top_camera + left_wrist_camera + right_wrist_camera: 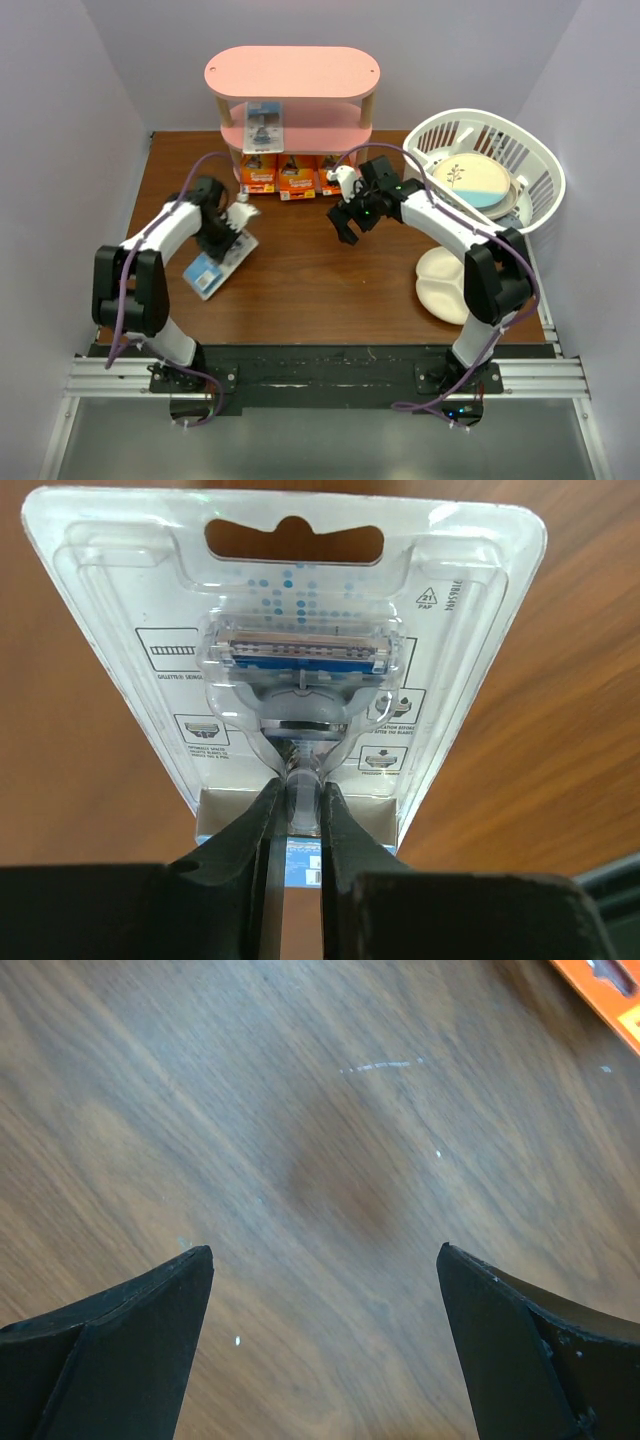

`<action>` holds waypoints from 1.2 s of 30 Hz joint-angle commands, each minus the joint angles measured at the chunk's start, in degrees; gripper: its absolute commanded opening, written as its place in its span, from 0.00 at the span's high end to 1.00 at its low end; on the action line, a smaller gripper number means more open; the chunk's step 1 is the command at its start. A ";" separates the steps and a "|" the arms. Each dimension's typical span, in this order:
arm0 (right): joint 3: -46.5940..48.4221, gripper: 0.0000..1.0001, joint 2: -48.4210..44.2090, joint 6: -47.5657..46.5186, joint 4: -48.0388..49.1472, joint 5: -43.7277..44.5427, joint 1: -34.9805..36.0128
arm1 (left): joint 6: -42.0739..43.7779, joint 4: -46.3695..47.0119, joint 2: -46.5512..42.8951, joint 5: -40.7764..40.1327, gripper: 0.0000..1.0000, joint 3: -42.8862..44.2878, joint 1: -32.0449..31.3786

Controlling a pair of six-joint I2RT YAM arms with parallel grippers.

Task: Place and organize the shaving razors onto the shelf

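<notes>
A white-and-blue razor blister pack is held just above the left of the wooden table. My left gripper is shut on the clear bulge over its razor handle. Another blister pack lies on the middle tier of the pink shelf. Three orange razor packs stand side by side on the bottom tier. My right gripper hangs open over bare table in front of the shelf, nothing between its fingers. A corner of an orange pack shows in the right wrist view.
A white slatted basket at the right back holds a round plate. A white divided plate lies on the table under the right arm. Pale walls close in both sides.
</notes>
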 commanded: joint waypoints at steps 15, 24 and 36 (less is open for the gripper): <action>-8.74 0.05 -15.43 -0.52 -2.79 -5.76 -11.26 | 5.95 4.88 1.39 2.02 0.69 12.20 -33.55; -0.40 0.12 -5.77 -11.44 -3.85 -8.35 4.27 | -5.38 -8.49 -15.22 7.92 0.58 11.68 -21.70; 6.03 0.24 9.61 -19.17 1.07 -6.77 17.91 | -21.20 1.61 -24.81 12.72 0.46 6.05 8.95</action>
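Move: The left hand holds the razor pack between its shut fingers; the bare middle of the table where the pack is going lies some 18 cm to its right, about 2 cm nearer the base and 4 cm down. The left orange box on the shelf is about 18 cm ahead and 8 cm right of this hand, the middle one 17 cm ahead and 17 cm right. From the open right hand, the razor pack is roughly 29 cm left, 8 cm back and 7 cm lower. Still pinching the razor pack, the left hand swings it about 20 cm right, turning some 45 degrees clockwise, lets go, then rises and returns left. The right hand first goes right and up, then doubles back about 20 cm left while coming back and down over the pack, turning counter-clockwise and narrowing its fingers slightly. ##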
